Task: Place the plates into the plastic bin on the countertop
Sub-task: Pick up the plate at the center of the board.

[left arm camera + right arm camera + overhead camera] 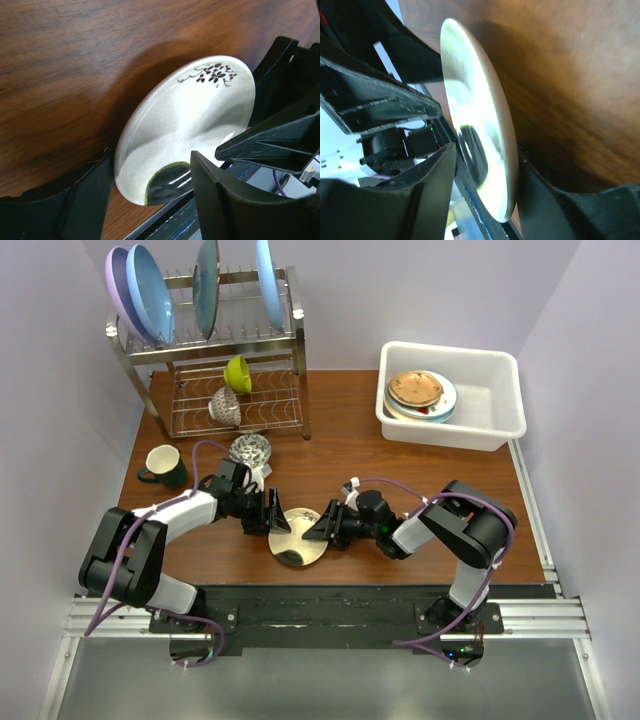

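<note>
A cream plate [296, 537] with a dark green-black patch and a black sprig lies tilted at the countertop's [400, 470] near edge, between both grippers. My left gripper [277, 523] is open, its jaws wide around the plate's left side; in the left wrist view [150, 160] the plate [185, 125] fills the gap. My right gripper [315, 527] is open around the plate's right rim. In the right wrist view [487, 150] the plate [485, 125] is edge-on, one finger against its underside and a gap at the other. The white plastic bin [490, 390] at the back right holds a stack topped by a gold-tan plate [415, 388].
A two-tier wire rack [215, 350] at the back left holds large blue and lilac plates, a lime-green bowl [237, 373] and a patterned bowl [225, 407]. A dark mug [165, 465] and another patterned bowl [250, 450] stand near my left arm. The plate is just behind the table's black front rail [350, 600].
</note>
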Robot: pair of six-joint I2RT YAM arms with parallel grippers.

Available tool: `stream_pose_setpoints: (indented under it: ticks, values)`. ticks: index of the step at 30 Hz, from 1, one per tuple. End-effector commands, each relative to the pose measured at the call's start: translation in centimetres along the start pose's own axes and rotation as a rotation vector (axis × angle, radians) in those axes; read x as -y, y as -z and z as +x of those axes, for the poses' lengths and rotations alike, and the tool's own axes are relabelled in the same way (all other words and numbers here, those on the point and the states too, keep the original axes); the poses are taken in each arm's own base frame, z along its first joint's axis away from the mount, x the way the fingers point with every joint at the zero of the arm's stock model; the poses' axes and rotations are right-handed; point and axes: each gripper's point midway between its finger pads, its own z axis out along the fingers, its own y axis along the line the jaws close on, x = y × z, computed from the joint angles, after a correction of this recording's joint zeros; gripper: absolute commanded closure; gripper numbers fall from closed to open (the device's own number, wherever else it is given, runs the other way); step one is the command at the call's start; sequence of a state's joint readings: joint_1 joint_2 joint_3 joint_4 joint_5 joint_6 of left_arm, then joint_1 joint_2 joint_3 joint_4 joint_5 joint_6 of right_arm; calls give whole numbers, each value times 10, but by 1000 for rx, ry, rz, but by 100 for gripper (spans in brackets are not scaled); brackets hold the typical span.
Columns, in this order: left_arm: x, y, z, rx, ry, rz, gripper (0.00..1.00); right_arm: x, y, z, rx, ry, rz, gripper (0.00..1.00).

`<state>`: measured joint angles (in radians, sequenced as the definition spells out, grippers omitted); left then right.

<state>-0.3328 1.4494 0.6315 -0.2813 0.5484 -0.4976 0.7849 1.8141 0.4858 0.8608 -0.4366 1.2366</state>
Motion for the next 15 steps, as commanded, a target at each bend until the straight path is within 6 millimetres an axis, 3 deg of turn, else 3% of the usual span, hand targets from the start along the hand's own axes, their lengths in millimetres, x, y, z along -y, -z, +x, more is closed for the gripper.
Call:
stream_pose_setpoints:
  ticks: [1, 8, 14, 15]
  values:
    - [-16, -8, 17, -47, 20, -43, 34, 4, -1, 5, 17, 11, 4, 53]
    - [-15, -7, 17, -43, 12, -38, 34, 4, 0, 8, 20, 24, 2, 57]
    - [-14, -6, 17, -43, 10, -36, 33, 4, 1, 10, 23, 28, 4, 70]
    - [-14, -6, 16, -42, 8, -34, 32, 4, 2, 9, 28, 31, 6, 79]
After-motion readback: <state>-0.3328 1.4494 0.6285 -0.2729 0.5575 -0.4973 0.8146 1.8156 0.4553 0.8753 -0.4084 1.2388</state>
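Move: The plate's middle lies about 6 cm to the left hand's right and 2 cm back, a centimetre or so lower; its left rim is already between those open fingers. From the right hand it is some 5 cm left, 1 cm back and 1 cm lower, with the right rim between the half-closed fingers. The patterned bowl stands about 20 cm ahead of the left hand and 6 cm left, the black mug 15 cm ahead and 27 cm left. The right hand closes its fingers by about a fifth of their full range on the plate's right rim, one finger over the face and the other on the table side, while it eases about 1 cm back towards the robot and just under 1 cm down without turning. The left hand holds still at the opposite rim, its fingers staying open astride the edge, neither squeezing nor lifting yet. ##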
